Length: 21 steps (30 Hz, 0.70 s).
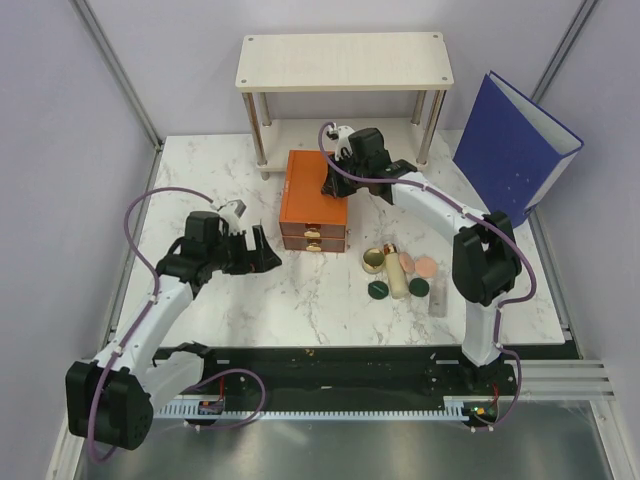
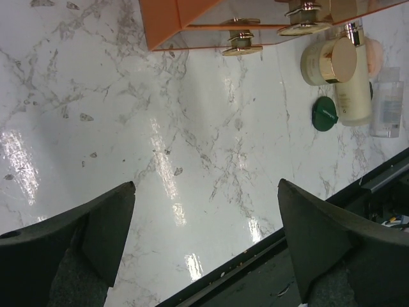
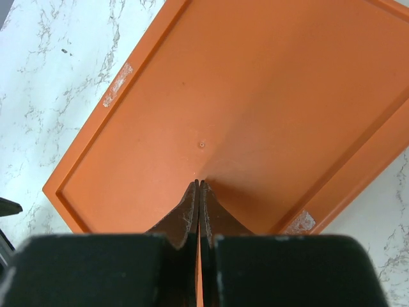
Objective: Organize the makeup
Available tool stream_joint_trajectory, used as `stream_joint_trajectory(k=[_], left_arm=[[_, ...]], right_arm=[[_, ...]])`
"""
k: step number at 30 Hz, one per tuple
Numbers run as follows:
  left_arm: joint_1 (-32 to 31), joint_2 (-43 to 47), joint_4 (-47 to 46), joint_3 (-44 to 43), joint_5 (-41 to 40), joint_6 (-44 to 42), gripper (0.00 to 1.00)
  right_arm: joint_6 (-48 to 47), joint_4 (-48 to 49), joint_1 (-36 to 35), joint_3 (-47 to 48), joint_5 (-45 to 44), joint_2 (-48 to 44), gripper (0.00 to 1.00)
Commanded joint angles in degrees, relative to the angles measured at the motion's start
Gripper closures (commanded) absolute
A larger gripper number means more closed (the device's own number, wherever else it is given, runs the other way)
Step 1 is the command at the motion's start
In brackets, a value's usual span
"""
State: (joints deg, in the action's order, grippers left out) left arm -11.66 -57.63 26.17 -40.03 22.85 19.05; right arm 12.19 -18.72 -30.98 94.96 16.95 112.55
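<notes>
The makeup lies in a cluster right of the orange box of drawers [image 1: 314, 205]: round gold compact [image 1: 373, 261], cream gold-capped tube [image 1: 396, 272], two peach-pink discs [image 1: 408, 262] [image 1: 427, 267], two dark green discs [image 1: 378, 291] [image 1: 419, 288] and a slim clear bottle [image 1: 438, 296]. My left gripper [image 1: 258, 252] is open and empty over bare marble, left of the box's front. Its wrist view shows the gripper [image 2: 206, 185], compact [image 2: 329, 61], tube [image 2: 355, 86] and one green disc [image 2: 324, 112]. My right gripper [image 1: 334, 187] is shut, its tip [image 3: 199, 183] on the box's top [image 3: 255, 96].
A pale wooden shelf on metal legs [image 1: 345, 62] stands behind the box. A big blue binder [image 1: 515, 145] leans at the back right. The black rail of the arm mount [image 1: 350, 365] runs along the near table edge. Both drawers are shut [image 2: 243, 39].
</notes>
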Motion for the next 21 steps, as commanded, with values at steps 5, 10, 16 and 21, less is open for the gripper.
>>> stream_joint_trajectory(k=[5,10,16,21], left_arm=[[-7.9,-0.8,-3.8,-3.8,-5.0,1.5,0.01],[-13.8,-7.2,-3.5,-8.3,-13.1,1.6,0.01],[-20.3,-16.0,-3.6,-14.1,-25.6,1.3,0.02],[-23.7,-21.1,-5.7,-17.7,-31.2,1.4,0.05]], right_arm=[[-0.8,-5.8,-0.7,-4.3,0.6,0.9,1.0],[-1.1,-5.7,-0.7,-4.8,0.5,0.8,1.0],[-1.3,-5.9,-0.7,-5.0,0.9,1.2,1.0],[-1.1,-6.1,-0.7,-4.4,2.1,1.4,1.0]])
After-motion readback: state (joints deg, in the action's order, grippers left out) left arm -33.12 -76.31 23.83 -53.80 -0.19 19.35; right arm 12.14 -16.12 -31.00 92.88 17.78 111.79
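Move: The left hand, open and empty, has the drawer handles on the orange box's front about 10 cm to its right, 6 cm ahead and some 3 cm lower. The gold-lidded jar stands roughly 21 cm to its right and 3 cm ahead, about 7 cm below; the nearer green puff lies 23 cm right, 2 cm back and 9 cm below. For the right hand, shut over the box top, the handles are about 8 cm back, 2 cm left and 6 cm below. The left hand swings about 7 cm to the right towards the drawer handles on the orange box, easing back and rising slightly at first, then curving some 4 cm forward while sinking a little; its left side rolls up about 15 degrees and the fingers stay wide open, short of the handles. Meanwhile the right hand stays put, its closed fingertips still resting on top of the box, a few centimetres in from the front edge. ##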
